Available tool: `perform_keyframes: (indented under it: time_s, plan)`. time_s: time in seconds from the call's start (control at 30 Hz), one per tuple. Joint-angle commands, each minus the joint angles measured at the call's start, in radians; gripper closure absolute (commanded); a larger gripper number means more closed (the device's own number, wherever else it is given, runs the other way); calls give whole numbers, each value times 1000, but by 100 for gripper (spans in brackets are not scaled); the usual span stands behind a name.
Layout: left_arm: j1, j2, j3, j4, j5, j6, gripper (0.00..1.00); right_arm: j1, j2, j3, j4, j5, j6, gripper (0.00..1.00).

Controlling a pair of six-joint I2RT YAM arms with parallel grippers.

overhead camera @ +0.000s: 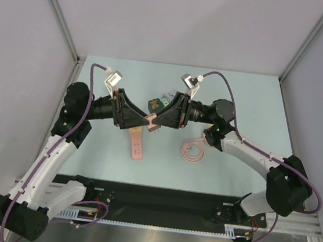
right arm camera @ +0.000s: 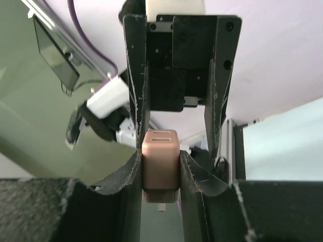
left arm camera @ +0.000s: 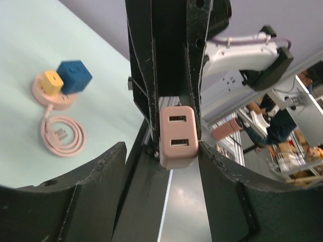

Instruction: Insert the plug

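The plug (overhead camera: 151, 120) is a small pink block with two USB ports (left arm camera: 176, 136) and prongs on its other end. It hangs above the table between the two arms. My right gripper (right arm camera: 160, 171) is shut on the plug (right arm camera: 160, 164), its fingers pressed flat on both sides. My left gripper (left arm camera: 161, 171) faces it from the other side and is open around the plug's USB end. One left finger (left arm camera: 227, 191) is at the plug's edge; the other (left arm camera: 101, 191) stands well apart. A pink power strip (overhead camera: 137, 144) lies on the table below.
A coiled pink cable (overhead camera: 193, 151) lies to the right of the strip. Small cube adapters (overhead camera: 157, 104) sit behind the grippers; the left wrist view shows a blue cube (left arm camera: 74, 76) and a yellow cube (left arm camera: 52, 81) on a round pink base. Grey walls enclose three sides of the table.
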State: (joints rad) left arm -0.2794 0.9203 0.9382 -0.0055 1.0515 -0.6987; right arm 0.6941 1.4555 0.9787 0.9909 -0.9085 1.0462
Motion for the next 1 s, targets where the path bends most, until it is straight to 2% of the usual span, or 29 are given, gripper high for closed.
perform_keyframes:
  time_s: [0.0,0.13,0.27,0.47,0.7,0.83,0.87,0.9,0.93,0.97]
  plan:
    - [-6,-4,-1,-102,114,94,37,-10,-20,34,-88,-162,-90,100]
    - [-10,-5,-6,-149,156,131,40,-4,5,61,-130,-242,-118,100]
    - [-39,5,-13,-200,153,159,47,10,20,60,-127,-256,-117,100]
    - [-104,28,-22,-287,119,223,46,18,37,63,-109,-265,-112,100]
    - [-112,63,-9,-344,73,265,58,31,52,69,-121,-302,-120,100]
    - [-110,89,4,-358,70,274,57,39,54,72,-181,-317,-175,100]
    - [-110,97,10,-363,74,277,63,39,52,71,-201,-317,-181,100]
    - [-110,101,14,-366,77,283,86,39,55,71,-212,-317,-189,100]
    - [-110,103,20,-369,82,289,96,39,57,74,-219,-319,-192,100]
    - [-110,106,24,-375,73,294,100,39,60,78,-224,-322,-190,100]
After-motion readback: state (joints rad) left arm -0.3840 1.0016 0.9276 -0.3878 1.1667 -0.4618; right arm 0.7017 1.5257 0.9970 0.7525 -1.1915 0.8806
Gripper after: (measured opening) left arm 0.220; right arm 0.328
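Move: Between the two hands, high over the table, the small pink plug is already in the right fingers, its middle about 1 cm to the left of that hand point. From the left hand it lies some 3 cm to the right and 2 cm back, level. Roughly 25 cm below the left hand are the pink power strip, 4 cm ahead and 6 left; the dark cube, 24 ahead and 2 left; and the coiled cable, 5 ahead and 17 right. Closing its fingers from wide open, the left hand pinches the near end of the plug while the right keeps its grip on the other. Both hands sink about 7 cm together and draw back, the left slightly more and a little to the right onto the plug; each swings its fingers towards the base and downward, 20 degrees or so. ##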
